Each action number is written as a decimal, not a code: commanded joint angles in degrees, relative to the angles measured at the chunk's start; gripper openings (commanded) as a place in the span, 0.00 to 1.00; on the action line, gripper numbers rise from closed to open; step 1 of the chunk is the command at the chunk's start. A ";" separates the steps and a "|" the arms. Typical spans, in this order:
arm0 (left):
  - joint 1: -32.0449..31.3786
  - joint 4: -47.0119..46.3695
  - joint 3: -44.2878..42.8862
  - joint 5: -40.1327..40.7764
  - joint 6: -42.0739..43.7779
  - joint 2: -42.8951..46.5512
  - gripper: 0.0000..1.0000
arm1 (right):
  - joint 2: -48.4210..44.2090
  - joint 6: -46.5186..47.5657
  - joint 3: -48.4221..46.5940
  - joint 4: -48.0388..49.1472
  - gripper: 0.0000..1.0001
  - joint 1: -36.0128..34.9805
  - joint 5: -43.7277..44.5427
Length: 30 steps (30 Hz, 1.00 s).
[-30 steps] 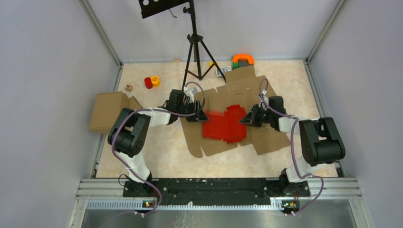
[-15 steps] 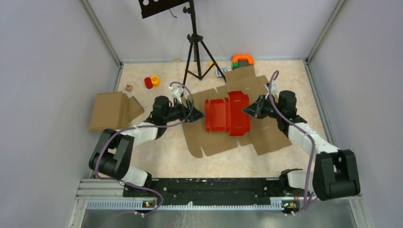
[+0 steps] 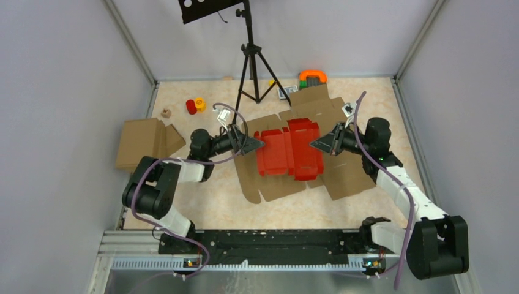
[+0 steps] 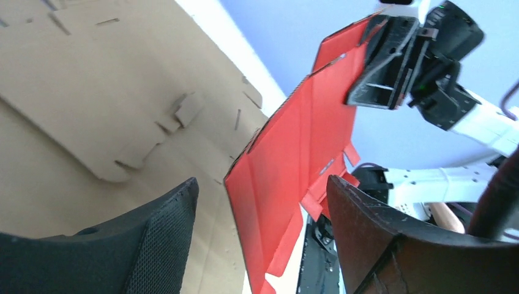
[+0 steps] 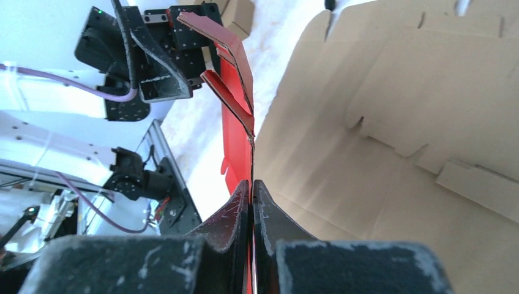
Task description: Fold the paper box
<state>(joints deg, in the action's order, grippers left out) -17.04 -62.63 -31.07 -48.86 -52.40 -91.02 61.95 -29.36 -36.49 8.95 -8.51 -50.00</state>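
Note:
The paper box point(image 3: 287, 152) is a bright red flat flapped cut-out, held up over a large brown cardboard sheet point(image 3: 278, 184) at mid-table. My right gripper point(image 3: 319, 146) is shut on its right edge; in the right wrist view the fingers point(image 5: 269, 214) pinch the red card point(image 5: 238, 122) edge-on. My left gripper point(image 3: 252, 145) is at the card's left edge with its jaws open. In the left wrist view the red card point(image 4: 287, 171) stands between the two spread fingers point(image 4: 153, 245), and the right gripper point(image 4: 392, 61) shows clamped on its far edge.
A folded brown cardboard piece point(image 3: 144, 141) lies at the left. A black tripod point(image 3: 251, 61) stands at the back centre. Small red and yellow items point(image 3: 196, 105), a wooden block point(image 3: 166, 113) and an orange-green object point(image 3: 312, 76) sit near the back wall.
The red card has gone from lying on the brown sheet to being lifted and spread wider. Both grippers have risen, lifting the card.

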 commanded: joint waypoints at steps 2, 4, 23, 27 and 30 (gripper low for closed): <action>-1.39 -15.67 -1.59 -6.58 -6.53 -2.25 0.70 | 0.48 -3.44 -0.01 7.39 0.00 -0.37 -4.53; -1.97 -15.92 -2.08 -7.05 -6.79 -2.93 0.55 | 1.87 -4.87 0.37 9.45 0.00 -0.38 -4.37; -4.83 30.46 -8.49 10.08 20.45 3.96 0.05 | 5.37 12.81 6.11 -1.96 0.40 -9.89 27.45; -6.31 33.68 -9.58 12.04 22.92 4.15 0.05 | 5.65 11.10 8.59 1.31 0.39 -9.94 25.74; -7.33 34.15 -10.03 12.44 23.38 3.77 0.04 | 6.82 9.64 9.17 4.02 0.39 -10.07 23.86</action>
<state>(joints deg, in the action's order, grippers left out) -23.05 -29.65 -38.50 -38.02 -32.10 -88.16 67.44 -19.09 -27.59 7.44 -17.96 -24.80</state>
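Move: The red paper box hangs between the hands. Its middle lies about 9 cm to the left gripper's right and 2 cm back, some 2 cm lower, with its left edge between those open fingers. From the right gripper, shut on the opposite edge, that middle is 8 cm left, 2 cm back, 2 cm down. The brown cardboard's middle lies 14 cm right of the left gripper, 7 cm ahead, 17 cm below. Close the left gripper on the box's left edge while easing it back about 2 cm and slightly up, then lower it some 6 cm, coming a little forward with the fingertips dipping. Keep the right pinch until the left has shut, then open those fingers partway and sink about 12 cm, tips dipping, off the right edge. ##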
